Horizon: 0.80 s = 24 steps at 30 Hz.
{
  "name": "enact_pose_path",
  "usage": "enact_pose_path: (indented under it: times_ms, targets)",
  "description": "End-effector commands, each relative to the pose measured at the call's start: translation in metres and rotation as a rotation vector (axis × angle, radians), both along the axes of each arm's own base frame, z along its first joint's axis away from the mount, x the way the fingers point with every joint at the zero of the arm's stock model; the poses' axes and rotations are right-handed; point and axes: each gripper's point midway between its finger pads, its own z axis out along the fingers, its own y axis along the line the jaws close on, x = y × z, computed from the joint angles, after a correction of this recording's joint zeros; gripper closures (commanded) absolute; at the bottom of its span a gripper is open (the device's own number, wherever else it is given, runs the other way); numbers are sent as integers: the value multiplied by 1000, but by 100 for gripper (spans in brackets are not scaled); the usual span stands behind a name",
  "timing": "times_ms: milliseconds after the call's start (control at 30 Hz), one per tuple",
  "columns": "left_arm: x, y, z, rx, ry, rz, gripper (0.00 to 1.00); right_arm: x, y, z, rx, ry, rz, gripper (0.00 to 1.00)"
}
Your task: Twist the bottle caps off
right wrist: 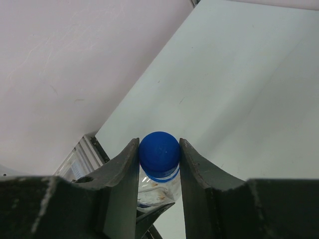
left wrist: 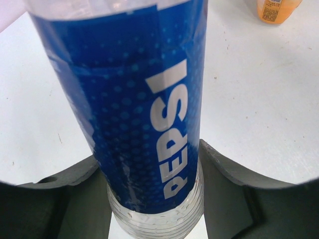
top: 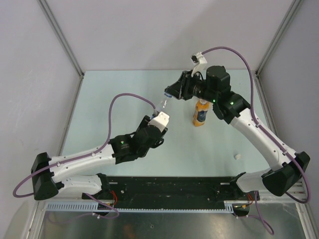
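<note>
The clear water bottle (top: 162,103) with a blue Pepsi label (left wrist: 149,99) is held tilted above the table between both arms. My left gripper (top: 158,110) is shut on its lower body (left wrist: 149,154). My right gripper (top: 170,94) is shut on its blue cap (right wrist: 159,151), one finger on each side (right wrist: 159,149). The short orange bottle (top: 200,113) with a blue label stands just right of them; its top is hidden under my right wrist. It also shows in the left wrist view (left wrist: 276,10). A small white cap (top: 238,156) lies loose on the table. The tall yellow-orange bottle and the yellow cap are out of view.
The pale table (top: 109,99) is enclosed by white walls at the back and sides. A black rail (top: 169,191) runs along the near edge between the arm bases. My right arm reaches over the orange bottle.
</note>
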Motion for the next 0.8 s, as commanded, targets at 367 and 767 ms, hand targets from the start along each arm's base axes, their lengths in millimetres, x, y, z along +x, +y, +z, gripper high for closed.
enact_pose_path:
  times_ms: [367,767]
  targets:
    - [0,-9,11,-43,-5,-4,100,0,-48,49,60,-142,-101,96]
    - [1,-15,9,-38,6,-17,100,3,-88,40,21,-143,-193,96]
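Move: The blue cap is already pinched in the right fingertips, on the mouth of the held Pepsi bottle, whose middle lies about 5 cm back, 2 cm left and 10 cm below the right hand. The orange bottle stands some 15 cm to that hand's right, 3 cm farther out, and the yellow one about 21 cm right, 17 cm ahead, both around 18 cm lower. From the left hand the cap is about 8 cm ahead, 3 cm right, 17 cm up. The blue cap comes away from the bottle mouth in the right fingers, which keep their pinch as the hand draws it about 7 cm to the right, over towards the orange bottle, rising some 3 cm mostly early on. The wrist swings about 10 degrees clockwise on the way, while the left hand stays practically in place and keeps hold of the Pepsi bottle's body. ##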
